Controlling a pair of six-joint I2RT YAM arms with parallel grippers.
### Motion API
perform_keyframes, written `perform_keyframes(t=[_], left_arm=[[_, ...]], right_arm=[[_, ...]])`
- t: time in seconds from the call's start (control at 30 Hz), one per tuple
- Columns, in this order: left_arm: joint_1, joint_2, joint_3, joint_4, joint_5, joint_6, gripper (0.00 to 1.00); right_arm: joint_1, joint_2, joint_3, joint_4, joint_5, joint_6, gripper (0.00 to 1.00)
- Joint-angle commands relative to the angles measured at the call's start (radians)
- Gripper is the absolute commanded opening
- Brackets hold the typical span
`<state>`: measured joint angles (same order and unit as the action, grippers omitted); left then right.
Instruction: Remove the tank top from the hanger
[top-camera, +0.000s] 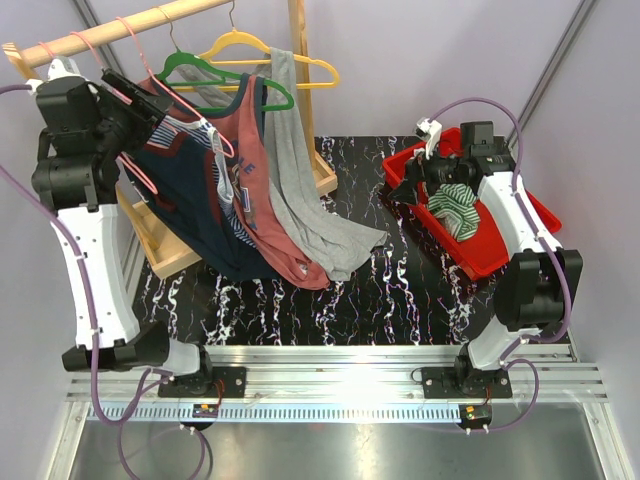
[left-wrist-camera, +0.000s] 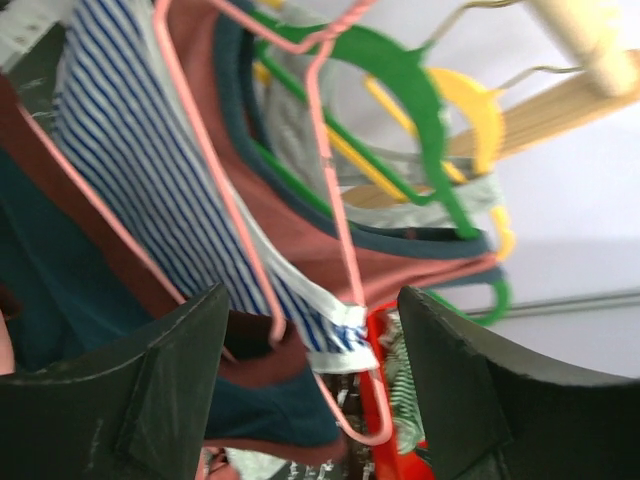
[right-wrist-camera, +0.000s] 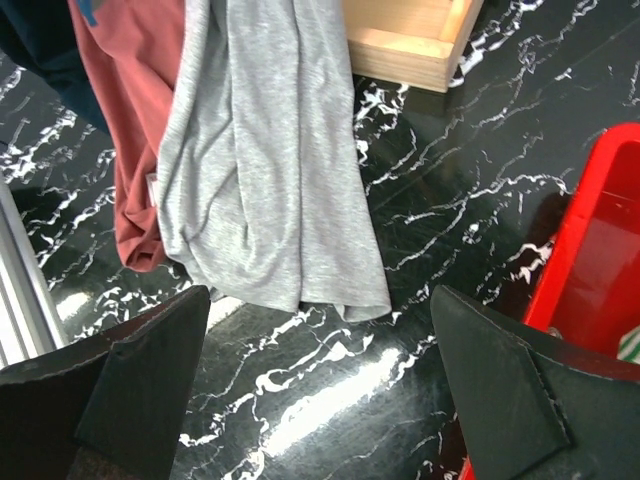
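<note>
A blue-and-white striped tank top (top-camera: 228, 195) (left-wrist-camera: 130, 140) hangs on a pink wire hanger (top-camera: 190, 115) (left-wrist-camera: 335, 220) at the front of the wooden rail (top-camera: 120, 28). My left gripper (top-camera: 165, 115) (left-wrist-camera: 312, 310) is raised at that hanger. Its jaws stand apart short of the hanger's lower corner and the top's white-edged strap (left-wrist-camera: 335, 335). My right gripper (top-camera: 415, 185) (right-wrist-camera: 320, 330) is open and holds nothing, at the left end of the red bin (top-camera: 500, 260) (right-wrist-camera: 595, 270).
In front of the striped top hangs a navy garment; behind the striped top hang a salmon top (top-camera: 265, 190) on a green hanger (top-camera: 200, 70) and a grey top (top-camera: 300, 190) (right-wrist-camera: 270, 150) on a yellow hanger (top-camera: 300, 62). A green-striped garment (top-camera: 455, 205) lies in the bin. The rack's wooden base (top-camera: 165, 255) sits left.
</note>
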<state>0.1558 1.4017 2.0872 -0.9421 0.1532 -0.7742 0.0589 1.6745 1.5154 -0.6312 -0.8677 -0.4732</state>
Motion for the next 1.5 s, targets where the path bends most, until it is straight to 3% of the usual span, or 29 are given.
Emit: perform_keyframes(t=[0.0,0.27,0.73,0.83,1.13,1.47], left_arm=[[-0.012,0.016,0.051,-0.015,-0.118,0.073,0.7],[-0.012,0.059,0.031,0.034,-0.153,0.131,0.63],[-0.012,0.111,-0.013,0.158,-0.13,0.13,0.41],[-0.012,0.095,-0.055,0.193,-0.123,0.119,0.35],[-0.006,0.043,-0.124,0.258,-0.098,0.081,0.01],[-0.001,-0.041,-0.133,0.312,-0.055,0.032,0.0]], right_arm=[[0.015,-0.033,0.011,0.039,-0.054,0.031,1.0],[0.033,-0.036,0.0,0.042,-0.057,0.044,1.0],[0.033,-0.064,-0.026,0.036,-0.027,0.022,1.0],[0.033,-0.067,-0.032,0.033,-0.019,0.018,1.0],[0.033,-0.073,-0.031,0.024,-0.011,0.001,1.0],[0.033,-0.076,-0.031,0.019,-0.01,-0.004,1.0]])
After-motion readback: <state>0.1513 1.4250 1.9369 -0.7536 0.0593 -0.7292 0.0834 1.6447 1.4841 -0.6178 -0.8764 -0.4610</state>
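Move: The pink hanger that holds the navy tank top has its shoulder wire, just under the neck, about 6 cm ahead of the left hand, 3 cm to its left and 5 cm lower. The navy tank top hangs some 2 cm ahead, 6 cm right and 20 cm down; the blue striped top about 5 cm ahead, 10 right and 13 down. From the right hand the hanger wire is roughly level ahead, 45 cm left and 20 cm up. The navy tank top's pink hanger is taken by its shoulder wire just below the neck: the left hand pushes forward about 6 cm, sinking some 5 cm and easing left, with a slight roll that raises its left side. Its part-open fingers shut steadily until they pinch the wire, then the hand draws back about 2 cm and up nearly 3 cm, still gripping. ##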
